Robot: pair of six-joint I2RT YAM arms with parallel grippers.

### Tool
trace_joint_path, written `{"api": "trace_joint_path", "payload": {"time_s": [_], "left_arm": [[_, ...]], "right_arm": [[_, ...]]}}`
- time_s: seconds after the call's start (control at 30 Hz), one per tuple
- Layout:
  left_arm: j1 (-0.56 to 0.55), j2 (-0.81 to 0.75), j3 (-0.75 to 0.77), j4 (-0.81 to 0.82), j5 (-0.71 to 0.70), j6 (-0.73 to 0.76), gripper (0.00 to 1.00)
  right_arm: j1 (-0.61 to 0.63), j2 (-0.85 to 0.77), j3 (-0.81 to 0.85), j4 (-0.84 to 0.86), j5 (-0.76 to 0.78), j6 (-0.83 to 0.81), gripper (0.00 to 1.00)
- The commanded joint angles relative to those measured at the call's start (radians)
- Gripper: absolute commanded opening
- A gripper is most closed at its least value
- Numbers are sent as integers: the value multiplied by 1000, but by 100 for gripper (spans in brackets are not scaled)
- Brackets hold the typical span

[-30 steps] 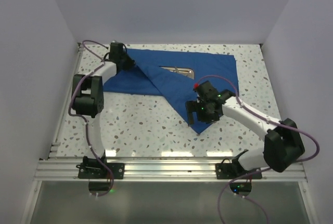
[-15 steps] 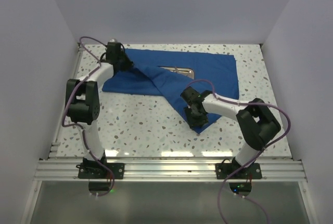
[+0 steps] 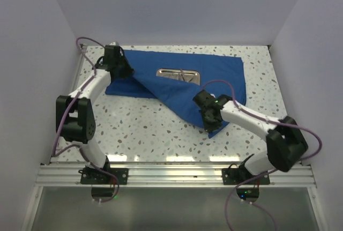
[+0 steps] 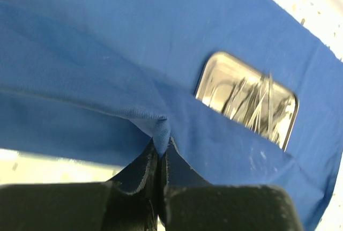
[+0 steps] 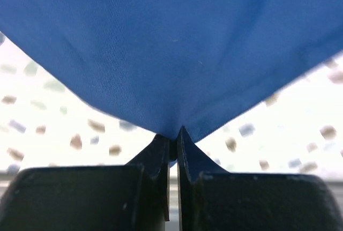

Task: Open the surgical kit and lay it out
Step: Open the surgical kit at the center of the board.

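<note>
The surgical kit's royal-blue cloth wrap [image 3: 177,78] lies across the back of the table, one flap stretched toward the front right. A shiny steel tray [image 3: 178,74] with several slender silver instruments [image 4: 252,99] shows where the cloth has come off it. My left gripper [image 4: 160,142] is shut on a pinched fold of the cloth at the back left [image 3: 122,69]. My right gripper [image 5: 175,137] is shut on the flap's corner, a little above the table [image 3: 210,118]. The cloth [image 5: 171,43] fills the upper right wrist view.
A speckled white tabletop [image 3: 139,126] runs out to pale walls at the left, back and right. An aluminium rail [image 3: 171,174] carries both arm bases along the near edge. Purple cables [image 3: 230,83] loop off the arms.
My right gripper has gone from open to shut on the flap's corner. The flap has slid off the tray, showing more of it. My left arm has drawn back toward the left.
</note>
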Motion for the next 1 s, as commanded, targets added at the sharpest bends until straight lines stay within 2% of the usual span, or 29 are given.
{"api": "trace_joint_path", "payload": {"time_s": [0.0,0.03,0.23,0.37,0.5,0.6,0.63,0.7,0.73,0.77,0.8,0.83,0.97], "left_arm": [[-13,-160,-72,-98,21,47,0],[-13,-186,-129,-109,22,44,0],[-42,-423,-400,-174,37,15,0],[-65,-588,-548,-258,50,-20,0],[-68,-748,-669,-373,57,-37,0],[-68,-832,-713,-468,79,-51,20],[-68,-851,-720,-524,89,-67,27],[-68,-906,-721,-583,131,-80,31],[-68,-924,-715,-641,146,-97,39],[-70,-961,-686,-666,159,-100,43],[-68,-977,-665,-693,172,-106,66],[-68,-990,-642,-748,172,-118,99],[-68,-991,-505,-819,134,-115,100]], "right_arm": [[7,-240,120,-298,131,124,0],[8,-301,144,-393,177,159,0],[8,-435,205,-639,268,310,0],[8,-509,168,-737,300,428,0],[7,-576,116,-762,277,456,0],[5,-581,105,-762,276,482,0],[4,-573,113,-760,282,467,3],[4,-558,160,-762,297,453,38],[4,-540,182,-762,308,444,66],[2,-533,229,-762,317,442,88],[4,-526,252,-762,325,440,94],[4,-512,277,-759,342,440,98],[4,-464,398,-744,391,431,98]]}}
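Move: Both hands already pinch the folded-back blue cloth. The board's near edge, towards which it is being opened, lies some 41 cm straight back from the left hand and 14 cm below it; from the right hand it is about 14 cm back, level sideways, and 4 cm below. The steel instrument tray, half covered, is about 24 cm right, 3 cm ahead and 13 cm below the left hand, and some 30 cm ahead, 15 cm left and 4 cm below the right. Sweeping quickly back towards the board's near edge, the left hand hauls its pinched cloth about 32 cm, sinking slightly and tipping its fingers down, then opens and rises a little. The right jerks its corner up some 14 cm while drawing it right and somewhat back, swinging clockwise about 25 degrees and lifting its fingertips forward; it then opens wide and rises further. ##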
